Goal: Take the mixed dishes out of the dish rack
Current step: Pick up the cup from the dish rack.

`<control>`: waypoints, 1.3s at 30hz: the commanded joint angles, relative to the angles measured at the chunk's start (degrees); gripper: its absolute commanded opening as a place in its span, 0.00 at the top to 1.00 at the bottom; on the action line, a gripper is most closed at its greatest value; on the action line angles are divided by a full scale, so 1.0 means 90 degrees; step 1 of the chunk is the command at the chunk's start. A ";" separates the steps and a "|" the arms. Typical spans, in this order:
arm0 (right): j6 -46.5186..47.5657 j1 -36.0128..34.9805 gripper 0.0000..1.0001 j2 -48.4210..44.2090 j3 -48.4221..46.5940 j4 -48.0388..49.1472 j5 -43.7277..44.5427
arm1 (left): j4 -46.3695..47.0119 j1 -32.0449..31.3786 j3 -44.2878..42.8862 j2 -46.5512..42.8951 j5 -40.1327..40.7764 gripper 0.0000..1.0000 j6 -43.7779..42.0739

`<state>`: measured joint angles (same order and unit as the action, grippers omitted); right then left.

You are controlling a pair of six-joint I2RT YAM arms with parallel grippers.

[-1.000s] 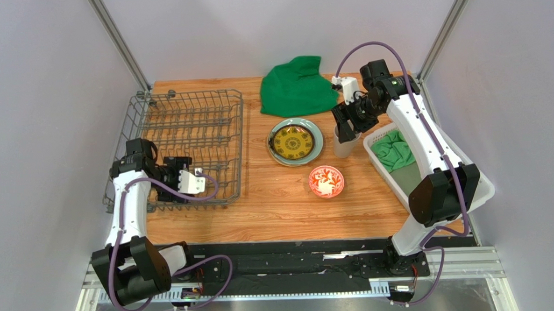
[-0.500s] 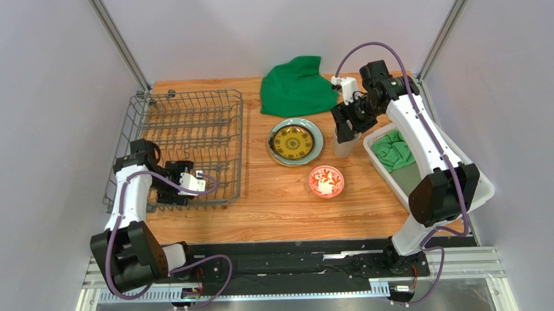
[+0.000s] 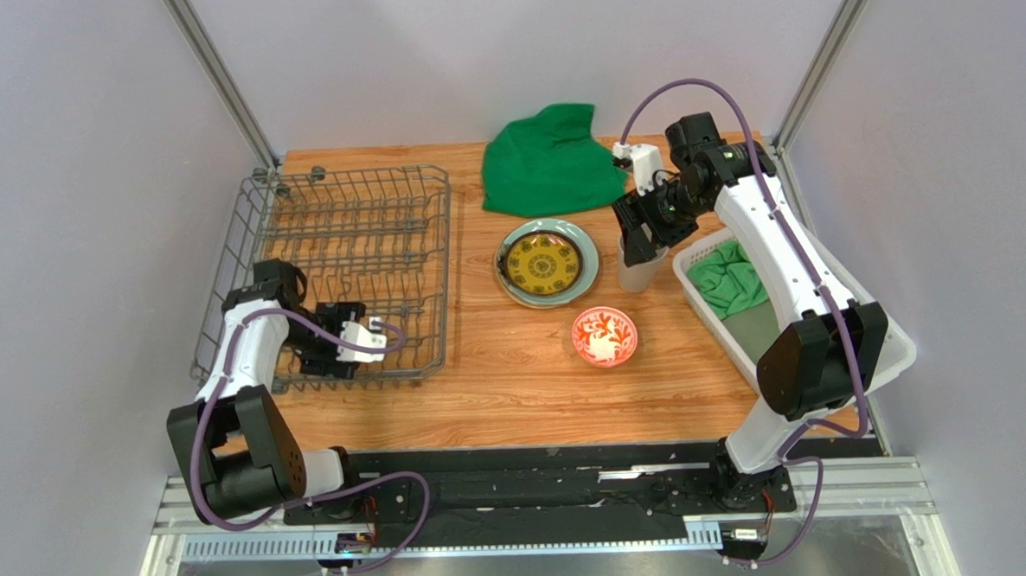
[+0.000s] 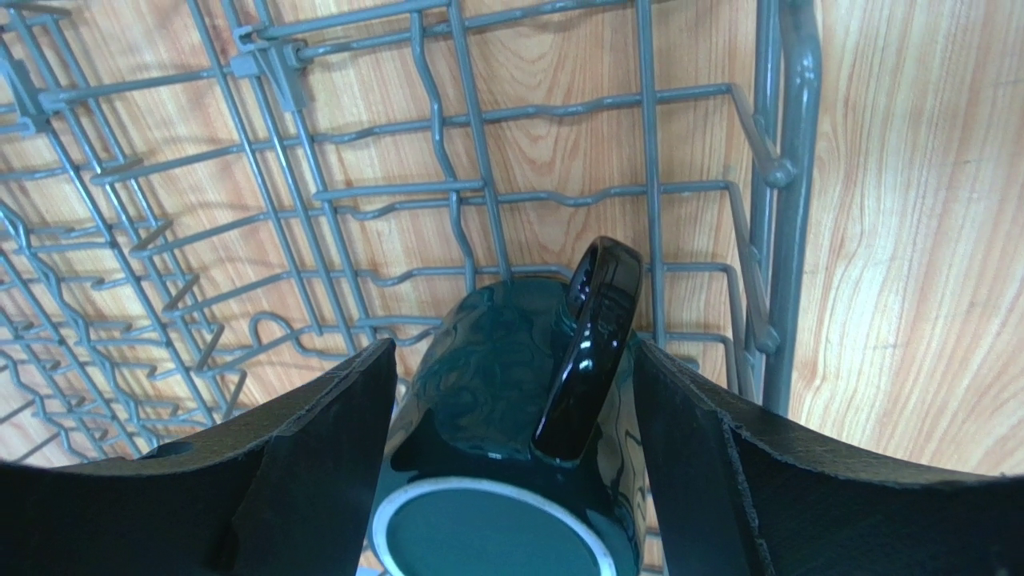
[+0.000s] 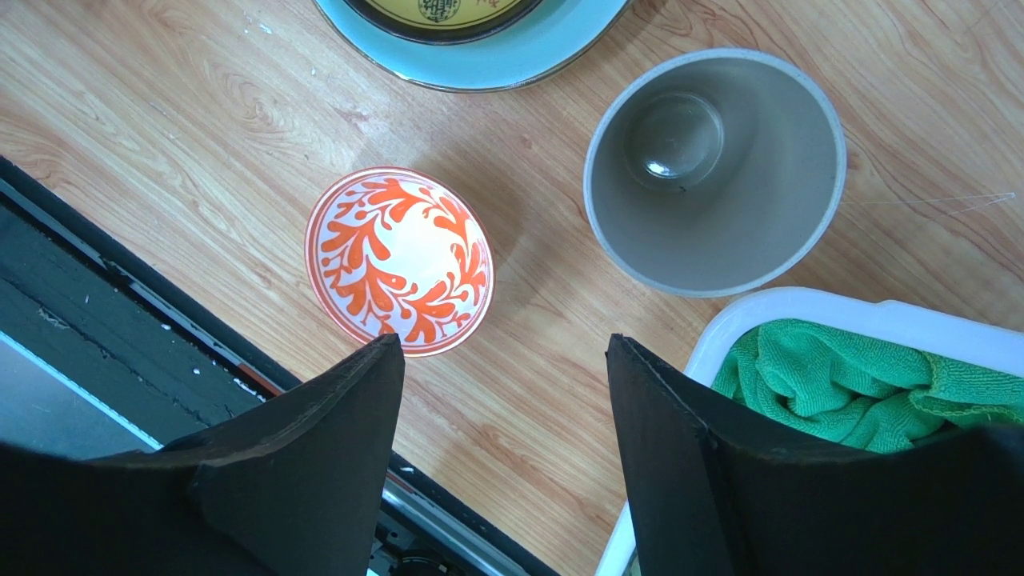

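Note:
The grey wire dish rack stands at the left of the table. Near the middle of its front side lies a dark teal mug, base toward the left wrist camera and handle up. My left gripper straddles the mug, a finger closing in from each side. From above, this gripper hides the mug. A small yellow-and-dark plate sits on the pale green plate. The red-and-white bowl and the beige cup stand on the wood. My right gripper hovers open and empty over the cup.
A green cloth lies heaped at the back centre. A white basket at the right edge holds another green cloth. The rack's upright prongs and rim stand close around the mug.
My left gripper has come down toward the mug, and its fingers have drawn in a little. The right arm has hardly moved.

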<state>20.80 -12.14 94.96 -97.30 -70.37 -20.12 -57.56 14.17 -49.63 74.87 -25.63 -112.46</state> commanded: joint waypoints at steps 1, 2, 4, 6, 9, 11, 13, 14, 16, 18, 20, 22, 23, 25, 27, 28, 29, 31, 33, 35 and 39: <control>-0.0055 -0.0008 0.33 -0.0014 0.0049 0.0221 -0.0108 | 0.0057 -0.0090 0.0162 0.0148 -0.0249 0.21 -0.1801; -0.0055 0.0001 0.33 -0.0023 0.0068 0.0231 -0.0108 | 0.0087 -0.0100 0.0191 0.0196 -0.0210 0.22 -0.1801; -0.0055 -0.0018 0.33 -0.0023 0.0078 0.0221 -0.0099 | 0.0155 -0.0110 0.0260 0.0265 -0.0161 0.23 -0.1791; -0.0055 -0.0018 0.33 -0.0023 0.0078 0.0211 -0.0099 | 0.0194 -0.0110 0.0289 0.0333 -0.0199 0.25 -0.1781; -0.0055 -0.0008 0.33 -0.0023 0.0108 0.0211 -0.0099 | 0.0263 -0.0130 0.0357 0.0402 -0.0297 0.26 -0.1762; -0.0055 -0.0008 0.33 -0.0023 0.0108 0.0211 -0.0089 | 0.0321 -0.0159 0.0387 0.0460 -0.0355 0.27 -0.1723; -0.0045 -0.0008 0.33 -0.0023 0.0117 0.0202 -0.0069 | 0.0321 -0.0169 0.0397 0.0519 -0.0463 0.27 -0.1664; -0.0035 0.0001 0.33 -0.0023 0.0127 0.0192 -0.0060 | 0.0312 -0.0178 0.0397 0.0548 -0.0492 0.28 -0.1664; -0.0035 -0.0008 0.33 -0.0023 0.0147 0.0202 -0.0050 | 0.0292 -0.0188 0.0407 0.0606 -0.0580 0.28 -0.1645; -0.0035 0.0001 0.33 -0.0014 0.0166 0.0202 -0.0050 | 0.0282 -0.0188 0.0426 0.0655 -0.0629 0.29 -0.1625; -0.0035 -0.0008 0.33 0.0006 0.0166 0.0211 -0.0050 | 0.0253 -0.0217 0.0426 0.0743 -0.0639 0.29 -0.1625; -0.0055 0.0001 0.33 0.0015 0.0176 0.0221 -0.0059 | 0.0234 -0.0227 0.0436 0.0841 -0.0658 0.33 -0.1606; -0.0055 0.0001 0.33 0.0016 0.0186 0.0231 -0.0069 | 0.0224 -0.0237 0.0397 0.0870 -0.0678 0.35 -0.1586; -0.0065 -0.0008 0.33 0.0025 0.0215 0.0241 -0.0069 | 0.0127 -0.0256 0.0300 0.0958 -0.0746 0.39 -0.1489; -0.0065 0.0001 0.33 0.0025 0.0254 0.0270 -0.0069 | -0.0039 -0.0266 0.0173 0.1036 -0.0814 0.42 -0.1411; -0.0065 -0.0008 0.33 0.0016 0.0273 0.0280 -0.0069 | -0.0117 -0.0266 0.0134 0.1085 -0.0853 0.43 -0.1381; -0.0074 -0.0008 0.33 0.0025 0.0303 0.0289 -0.0069 | -0.0157 -0.0266 0.0094 0.1124 -0.0863 0.43 -0.1371; -0.0074 -0.0008 0.33 0.0025 0.0332 0.0309 -0.0069 | -0.0226 -0.0276 0.0036 0.1183 -0.0902 0.42 -0.1322; -0.0094 -0.0008 0.33 0.0035 0.0332 0.0328 -0.0089 | -0.0226 -0.0276 0.0026 0.1193 -0.0922 0.42 -0.1274; -0.0104 -0.0008 0.33 0.0045 0.0342 0.0319 -0.0108 | -0.0226 -0.0286 0.0006 0.1193 -0.0912 0.43 -0.1235; -0.0104 -0.0008 0.33 0.0045 0.0361 0.0329 -0.0108 | -0.0187 -0.0296 -0.0013 0.1203 -0.0698 0.43 -0.1050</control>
<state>20.38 -12.14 95.48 -94.06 -69.23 -20.12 -56.42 11.60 -49.52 84.47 -31.44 -113.69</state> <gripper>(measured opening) 0.668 0.575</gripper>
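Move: The green cup lies tipped in the rack almost under my left hand, its middle about 2 cm to the left and 4 cm below. Its handle sticks out towards the near right, roughly 2 cm back, 2 cm right and 3 cm below my hand. The rack's near rim runs some 6 cm back, level sideways and about 4 cm lower. From my right hand the cup lies about 52 cm left, 7 cm back and 17 cm below. I bring my left hand down around the cup's handle: first about 2 cm down and slightly forward, then after a brief pause on down and rightward, some 3 cm each way overall. The fingertips swing roughly 10 degrees to the right and back while the fingers close part-way, one on either side of the handle, not yet pinching. My right hand sinks 2 cm. ##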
